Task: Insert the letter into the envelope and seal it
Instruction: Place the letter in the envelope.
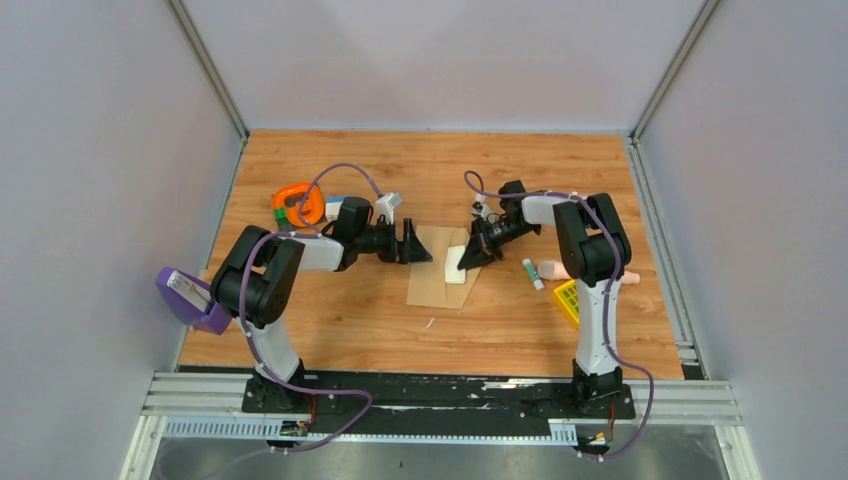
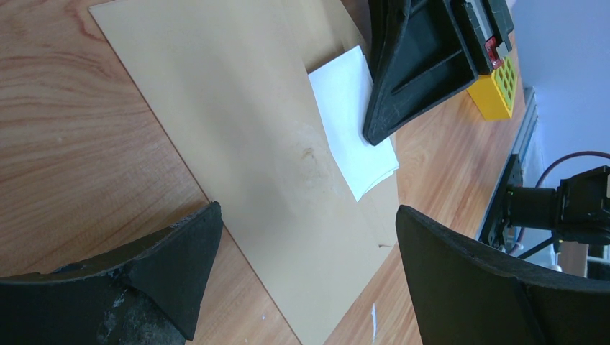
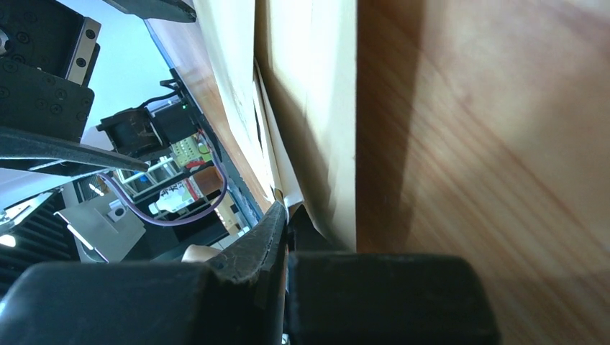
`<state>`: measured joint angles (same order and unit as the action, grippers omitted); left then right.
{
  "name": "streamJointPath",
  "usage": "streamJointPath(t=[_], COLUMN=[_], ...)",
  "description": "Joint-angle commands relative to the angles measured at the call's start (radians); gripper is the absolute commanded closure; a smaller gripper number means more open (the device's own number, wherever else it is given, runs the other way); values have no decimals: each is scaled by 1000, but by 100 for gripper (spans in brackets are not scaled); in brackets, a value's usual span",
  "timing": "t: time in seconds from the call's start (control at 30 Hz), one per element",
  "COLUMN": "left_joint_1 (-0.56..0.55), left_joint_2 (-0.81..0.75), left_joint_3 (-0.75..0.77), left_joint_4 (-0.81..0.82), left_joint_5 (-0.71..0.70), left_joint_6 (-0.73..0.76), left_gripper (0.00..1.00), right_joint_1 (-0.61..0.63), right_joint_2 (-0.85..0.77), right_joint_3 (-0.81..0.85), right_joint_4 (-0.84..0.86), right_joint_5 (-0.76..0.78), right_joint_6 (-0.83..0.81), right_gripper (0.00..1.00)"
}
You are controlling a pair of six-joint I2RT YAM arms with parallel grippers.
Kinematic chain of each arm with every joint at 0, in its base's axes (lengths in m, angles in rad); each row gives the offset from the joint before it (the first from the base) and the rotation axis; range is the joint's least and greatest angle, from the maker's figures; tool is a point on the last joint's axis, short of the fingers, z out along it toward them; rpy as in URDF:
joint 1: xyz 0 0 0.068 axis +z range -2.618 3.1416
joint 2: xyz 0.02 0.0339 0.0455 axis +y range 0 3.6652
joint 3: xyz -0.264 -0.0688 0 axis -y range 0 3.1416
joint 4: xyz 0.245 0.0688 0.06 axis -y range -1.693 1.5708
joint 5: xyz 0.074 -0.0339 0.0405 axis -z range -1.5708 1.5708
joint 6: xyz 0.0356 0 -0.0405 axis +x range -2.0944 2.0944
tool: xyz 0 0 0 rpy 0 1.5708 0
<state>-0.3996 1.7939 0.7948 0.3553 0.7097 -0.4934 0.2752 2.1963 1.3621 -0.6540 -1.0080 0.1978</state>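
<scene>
The tan envelope [image 1: 440, 270] lies flat in the middle of the wooden table. On its right part rests the letter [image 1: 456, 263], which looks white here. My right gripper [image 1: 471, 252] is shut on the letter's far right edge, its tip low over the envelope. My left gripper [image 1: 415, 243] hovers open at the envelope's left edge with nothing between its fingers. The left wrist view shows the envelope [image 2: 237, 151], the letter [image 2: 352, 122] and the right gripper's tip [image 2: 375, 133] on it. In the right wrist view the jaws [image 3: 286, 215] pinch paper beside the envelope [image 3: 316, 86].
An orange and green object [image 1: 298, 205] lies at the back left, a purple object [image 1: 190, 298] at the left edge. A glue stick [image 1: 532, 272], a pink object [image 1: 555, 269] and a yellow brick [image 1: 567, 302] sit by the right arm.
</scene>
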Motion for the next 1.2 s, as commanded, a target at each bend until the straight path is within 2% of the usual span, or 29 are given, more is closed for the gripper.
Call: streamJointPath(t=[0.0,0.57,0.73,0.8,0.9,1.17], left_joint_1=[-8,-8,-8,-8,-8,-7], left_joint_2=[24,19,12,11,12,8], left_joint_3=[-11,-14,-14,-14,-15,-11], left_joint_4=[-29,-25,-26,-25,-21,-31], left_joint_5=[-8,-8,-12,-13,-12,-20], left_joint_6=[-8,-9,-4,-2,-5,20], left_gripper=[0,0,0,0,0,0], right_joint_1=[20,30,24,22,18,12], right_joint_2=[19,17,1,-14,-28,-50], right_joint_3=[33,49,73,73,71,75], right_joint_4=[6,0,-37,-42,-50,-80], right_joint_5=[-11,-1,3,17,33,63], right_joint_6=[-5,-22,-53,-59,-67,-101], right_gripper=[100,100,76,70,64,58])
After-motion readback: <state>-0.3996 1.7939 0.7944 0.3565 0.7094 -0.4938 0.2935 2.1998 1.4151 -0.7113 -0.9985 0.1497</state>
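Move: The right hand, shut on the folded letter, has the envelope's pocket centred some 7 cm to its left, level fore and aft and about 1 cm lower; the letter's showing part lies about 1 cm to the left at fingertip height. A glue stick sits about 13 cm to the right and 1 cm back, a white scrap some 6 cm left and 11 cm back. From the open left hand the envelope's middle is roughly 3 cm back, 1 cm right and 4 cm below. Leftward and slightly back, the right hand makes a short push of under 1 cm, shoving the pinched letter into the envelope's mouth, and pauses there. Then its fingers part to a little under half open, letting go of the letter, while the hand eases up about 1 cm and slightly forward. ##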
